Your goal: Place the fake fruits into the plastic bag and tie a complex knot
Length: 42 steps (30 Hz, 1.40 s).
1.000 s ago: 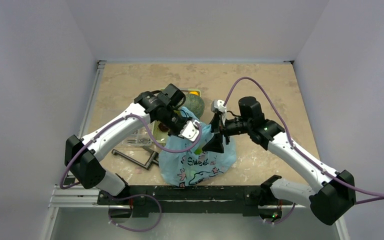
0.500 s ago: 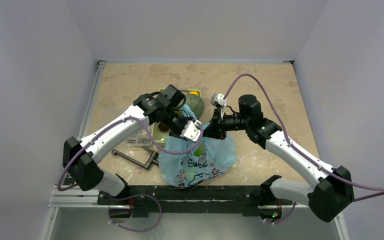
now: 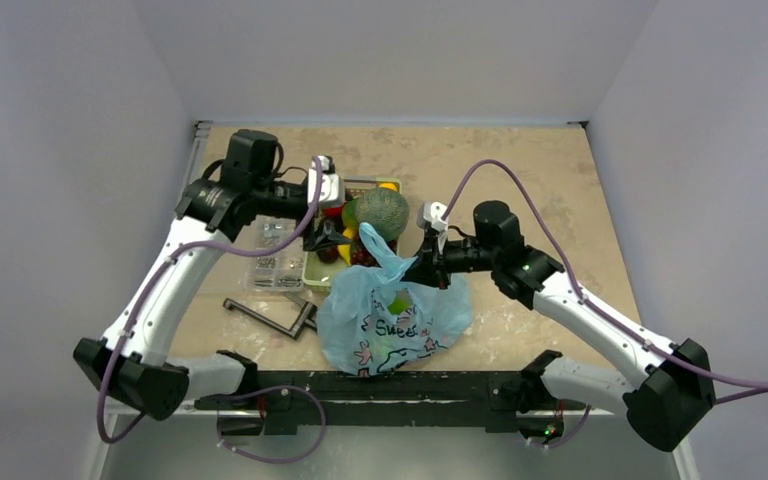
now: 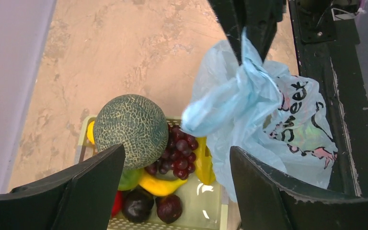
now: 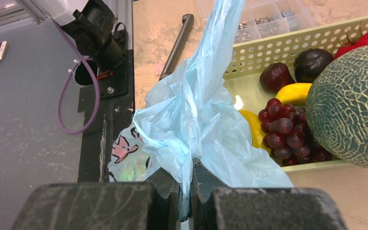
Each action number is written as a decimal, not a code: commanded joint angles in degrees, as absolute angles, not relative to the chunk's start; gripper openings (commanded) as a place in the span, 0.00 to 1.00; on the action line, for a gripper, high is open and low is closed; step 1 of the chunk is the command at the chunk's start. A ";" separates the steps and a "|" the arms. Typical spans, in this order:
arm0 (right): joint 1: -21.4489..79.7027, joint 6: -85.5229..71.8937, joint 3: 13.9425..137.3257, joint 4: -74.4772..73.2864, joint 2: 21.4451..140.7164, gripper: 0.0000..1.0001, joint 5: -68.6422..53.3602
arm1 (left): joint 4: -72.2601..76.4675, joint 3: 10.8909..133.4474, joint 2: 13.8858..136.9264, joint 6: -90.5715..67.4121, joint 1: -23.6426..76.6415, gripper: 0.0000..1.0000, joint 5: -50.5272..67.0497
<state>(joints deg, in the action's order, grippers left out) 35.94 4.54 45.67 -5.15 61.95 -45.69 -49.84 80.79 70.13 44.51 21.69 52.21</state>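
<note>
The light-blue plastic bag (image 3: 390, 322) sits at the table's near middle, something green showing inside; it also shows in the left wrist view (image 4: 273, 120) and the right wrist view (image 5: 196, 105). My right gripper (image 3: 423, 272) (image 5: 186, 191) is shut on its bunched, twisted handles; whether a knot is tied there I cannot tell. One handle loop (image 3: 373, 245) sticks up free. My left gripper (image 3: 326, 238) (image 4: 176, 158) hangs open and empty above the green basket (image 4: 83, 143). In the basket lie a netted melon (image 4: 130, 128), grapes (image 4: 179, 153), a banana (image 4: 160, 186) and dark plums (image 4: 136, 206).
A clear compartment box (image 3: 272, 255) lies left of the basket, and a black L-shaped metal tool (image 3: 270, 318) nearer the front. The black base rail (image 3: 380, 385) runs just below the bag. Walls close in on the left, back and right.
My left gripper opened, let go of the bag's handle and swung back and left over the basket. My right gripper shut on the bag's bunched handles and stayed roughly in place.
</note>
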 commanded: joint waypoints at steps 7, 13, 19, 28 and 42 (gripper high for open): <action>36.80 8.75 47.08 -5.64 61.39 0.00 -43.15 | -62.03 92.31 81.49 52.42 23.85 0.58 61.39; 36.81 9.31 47.44 -5.89 62.04 0.00 -42.75 | -68.28 94.61 82.97 58.10 25.11 0.37 63.57; 36.74 9.57 47.24 -5.76 61.75 0.00 -42.19 | -69.66 96.22 83.26 57.38 25.93 0.05 63.66; 36.83 10.09 47.42 -6.17 61.45 0.00 -42.88 | -61.53 91.91 81.88 52.29 25.88 0.55 57.97; 36.83 8.91 45.40 -3.61 63.19 0.00 -40.29 | -55.59 94.34 78.68 38.23 28.70 0.00 62.22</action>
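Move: Just off the open left fingers hangs the bag's free handle, its tip about 4 cm to the right, 1 cm back and 2 cm lower. The bag's neck, pinched by the right fingers, is roughly 13 cm right, 5 cm back and 9 cm below the left hand; the melon stands some 12 cm ahead, 6 cm right and 20 cm below it. From the right hand, the handle tip is about 9 cm left, 4 cm forward and 7 cm up. Dipping first forward and down by about 2 cm each, the left hand then draws back and works rightward onto the handle tip, about 3.5 cm right in all, turning some 10 degrees clockwise. Its fingers nearly shut, reopen halfway, then close fully, pinching the handle, while the right fingers keep their grip on the bag's neck. ##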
